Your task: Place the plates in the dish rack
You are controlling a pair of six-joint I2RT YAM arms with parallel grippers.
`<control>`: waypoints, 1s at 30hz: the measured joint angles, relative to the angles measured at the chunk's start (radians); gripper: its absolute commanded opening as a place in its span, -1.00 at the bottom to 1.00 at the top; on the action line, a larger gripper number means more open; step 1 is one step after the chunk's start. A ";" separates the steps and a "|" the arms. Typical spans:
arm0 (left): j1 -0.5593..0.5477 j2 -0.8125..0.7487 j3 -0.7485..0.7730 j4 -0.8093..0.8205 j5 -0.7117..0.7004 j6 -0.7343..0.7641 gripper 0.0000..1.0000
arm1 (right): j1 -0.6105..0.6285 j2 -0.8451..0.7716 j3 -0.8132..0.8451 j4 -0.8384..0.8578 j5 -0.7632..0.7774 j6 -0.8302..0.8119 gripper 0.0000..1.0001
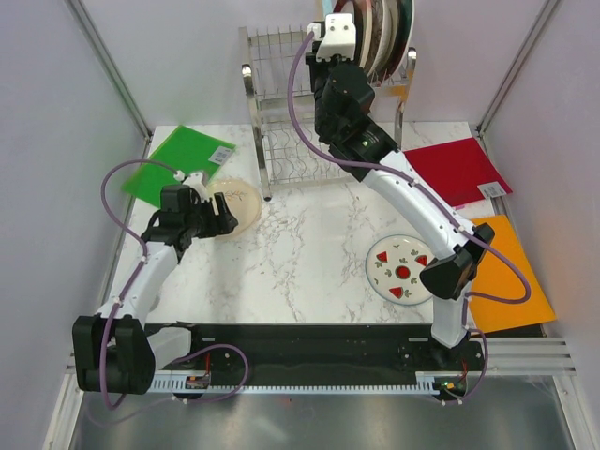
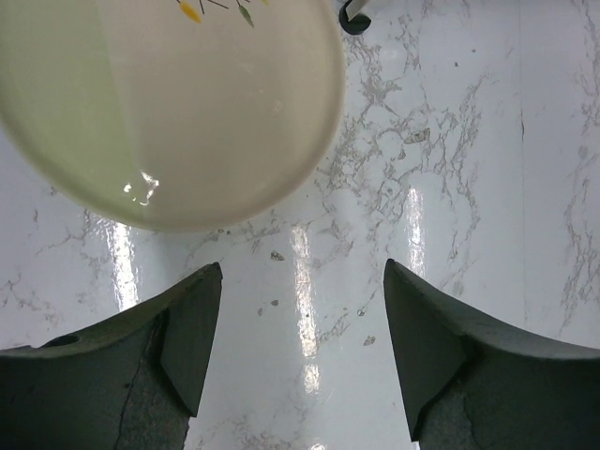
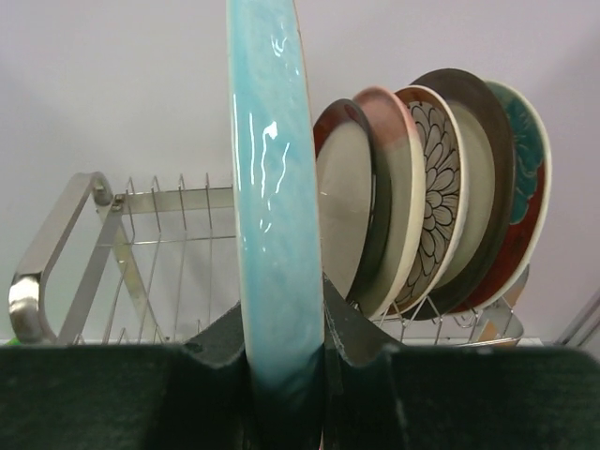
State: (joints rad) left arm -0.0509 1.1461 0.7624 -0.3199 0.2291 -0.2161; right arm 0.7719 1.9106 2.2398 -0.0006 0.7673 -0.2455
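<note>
My right gripper (image 3: 286, 323) is shut on the edge of a light-blue plate (image 3: 272, 187) and holds it upright over the top tier of the chrome dish rack (image 3: 56, 253), just left of several plates (image 3: 441, 187) standing in its slots. A cream plate with a leaf sprig (image 1: 239, 204) lies flat on the table at the left. My left gripper (image 1: 220, 214) hangs open low over the marble at that plate's near edge (image 2: 187, 112), with nothing between its fingers (image 2: 192, 328). A white plate with watermelon slices (image 1: 401, 268) lies flat to the right, beside the right arm.
A green mat (image 1: 187, 161) lies at the back left, a red mat (image 1: 457, 169) at the back right and an orange mat (image 1: 506, 272) at the right edge. The rack (image 1: 281, 103) stands against the back wall. Metal frame posts rise at both sides.
</note>
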 measured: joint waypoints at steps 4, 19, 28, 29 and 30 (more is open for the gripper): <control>0.000 0.000 -0.026 0.015 0.016 -0.003 0.51 | -0.007 0.013 0.013 0.024 0.030 -0.020 -1.00; 0.000 0.003 -0.051 0.068 0.045 -0.020 0.51 | -0.089 0.072 0.054 -0.002 -0.033 0.010 -1.00; 0.000 0.050 -0.055 0.094 0.060 -0.023 0.50 | -0.112 0.146 0.110 -0.069 -0.107 0.013 -1.00; 0.000 0.057 -0.055 0.095 0.061 -0.023 0.50 | -0.117 0.150 0.117 -0.076 -0.114 0.014 -1.00; 0.000 0.062 -0.055 0.096 0.061 -0.023 0.50 | -0.121 0.155 0.123 -0.082 -0.121 0.014 -1.00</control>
State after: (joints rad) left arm -0.0509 1.2079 0.7074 -0.2241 0.2901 -0.2390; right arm 0.6506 2.0655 2.3627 -0.0826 0.6464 -0.2310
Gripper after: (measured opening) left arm 0.755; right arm 0.248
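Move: The right hand holds the blue-and-cream plate on edge. The free slot on the rack's upper tier lies about 13 cm ahead of the hand, 1 cm right and 5 cm below. The brown-rimmed plate stands about 13 cm ahead and 5 right, the pink-topped plate 14 ahead and 8 right, both centred some 4 above the hand. From the idle left hand, the slot is roughly 27 cm ahead, 28 right and 34 up. Still pinching the plate, the right hand eases about 6 cm forward, sinking about 4 cm towards the free slot. ##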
